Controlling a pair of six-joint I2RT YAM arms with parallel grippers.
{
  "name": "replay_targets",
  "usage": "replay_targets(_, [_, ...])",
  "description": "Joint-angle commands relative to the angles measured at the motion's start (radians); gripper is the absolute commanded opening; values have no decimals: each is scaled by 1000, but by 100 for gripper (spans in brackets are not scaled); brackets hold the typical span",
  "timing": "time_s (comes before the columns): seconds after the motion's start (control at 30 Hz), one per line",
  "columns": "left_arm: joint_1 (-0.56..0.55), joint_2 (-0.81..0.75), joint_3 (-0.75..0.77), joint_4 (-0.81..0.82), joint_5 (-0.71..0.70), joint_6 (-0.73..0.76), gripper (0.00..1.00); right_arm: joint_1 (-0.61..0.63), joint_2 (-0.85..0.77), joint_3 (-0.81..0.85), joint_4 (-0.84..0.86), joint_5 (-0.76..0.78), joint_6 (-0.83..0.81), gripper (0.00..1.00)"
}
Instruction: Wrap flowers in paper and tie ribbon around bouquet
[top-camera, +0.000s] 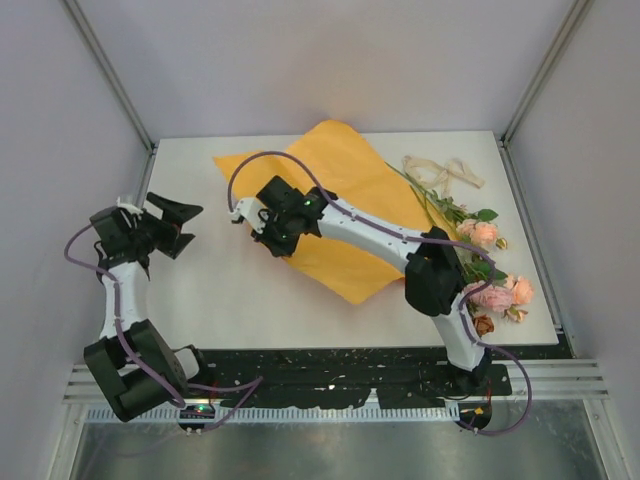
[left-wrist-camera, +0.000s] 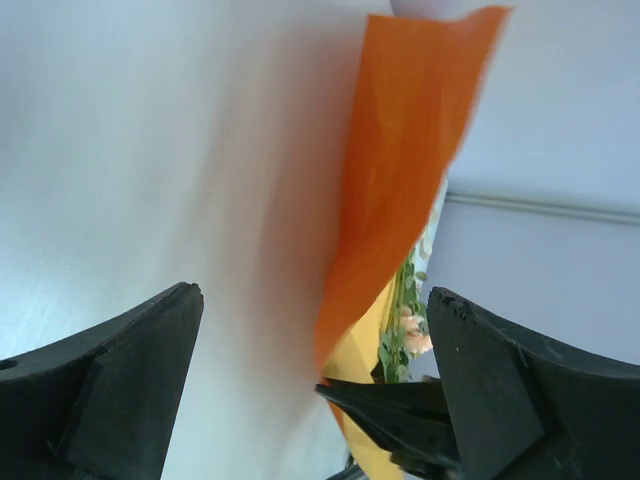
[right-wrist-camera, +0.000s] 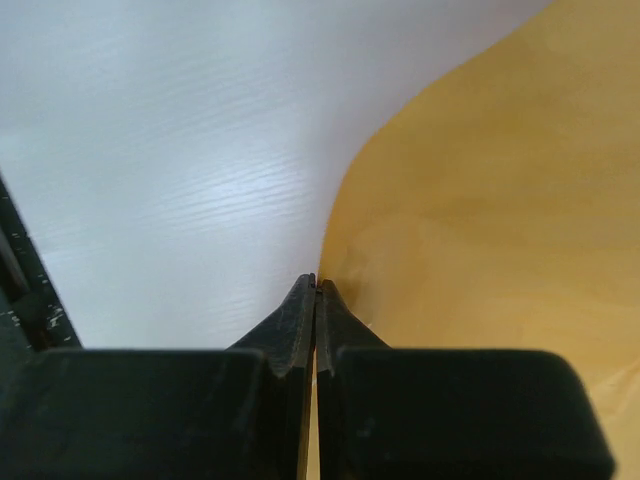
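Observation:
The orange paper (top-camera: 350, 180) lies across the back middle of the white table (top-camera: 230, 290). My right gripper (top-camera: 268, 228) reaches over it and is shut on its left edge; in the right wrist view the fingertips (right-wrist-camera: 316, 285) pinch the pale orange sheet (right-wrist-camera: 500, 200). The left wrist view shows that edge of the paper (left-wrist-camera: 410, 150) raised, its deeper orange side showing. My left gripper (top-camera: 180, 225) stands open to the left of the paper, nothing between its fingers (left-wrist-camera: 130, 390). The flowers (top-camera: 480, 260) lie at the right, partly under the right arm. The ribbon (top-camera: 440, 170) lies at the back right.
Grey walls and metal frame posts close in the table on three sides. A black rail (top-camera: 340, 375) runs along the near edge by the arm bases. Bare table lies between the left gripper and the paper.

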Motion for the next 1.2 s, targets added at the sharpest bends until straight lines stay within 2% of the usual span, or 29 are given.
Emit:
replay_targets(0.0, [100, 28, 22, -104, 15, 81, 99, -8, 60, -60, 105, 88, 107, 5])
replay_targets(0.13, [116, 27, 40, -166, -3, 177, 100, -6, 74, -66, 153, -47, 213, 5])
replay_targets(0.2, [116, 34, 43, -171, -11, 188, 100, -6, 72, -76, 244, -105, 275, 5])
replay_targets(0.33, [114, 68, 82, -232, -57, 238, 100, -6, 161, 42, 255, -187, 397, 5])
replay_targets(0.43, [116, 77, 110, -279, -88, 278, 100, -9, 196, 61, 268, -280, 463, 5])
replay_targets(0.5, [116, 90, 131, -301, -86, 306, 100, -14, 186, 55, 262, -380, 468, 25])
replay_targets(0.53, [116, 96, 144, -312, -83, 324, 100, -25, 177, 49, 256, -424, 470, 52])
replay_targets(0.57, [114, 105, 156, -319, -77, 344, 100, -31, 146, 27, 257, -483, 486, 65])
replay_targets(0.6, [114, 113, 171, -329, -68, 365, 100, -54, 103, 15, 258, -512, 500, 82])
replay_targets(0.67, [114, 133, 204, -351, -42, 413, 100, -94, 34, -34, 265, -598, 507, 90])
replay_targets(0.77, [90, 157, 278, -413, -28, 538, 100, -185, -55, -130, 240, -664, 470, 93])
replay_targets(0.87, [-11, 185, 398, -528, -93, 752, 100, -256, -90, -177, 95, -573, 299, 93])
replay_targets(0.97, [-134, 243, 492, -608, -201, 919, 100, -299, -57, -197, -17, -483, 198, 92])
replay_targets(1.07, [-219, 341, 584, -634, -278, 970, 100, -299, 27, -166, -53, -379, 141, 91])
replay_targets(1.17, [-245, 480, 711, -655, -237, 912, 100, -299, 119, -106, -64, -342, 129, 90])
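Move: The right hand already pinches the paper's left edge; the bare table it is bound for lies about 12 cm below, some 5 cm to its left, level fore and aft. The paper's middle is some 8 cm ahead and 12 cm right, 12 cm down; the flower stems are about 36 cm right and 15 cm ahead. From the open left hand, the paper's raised left corner is roughly 12 cm ahead, 6 cm right, near its own height. Right hand lowers paper about 9 cm, lifts leftward, releases, returns 15 cm right; open left dips, then swings forward-right. ##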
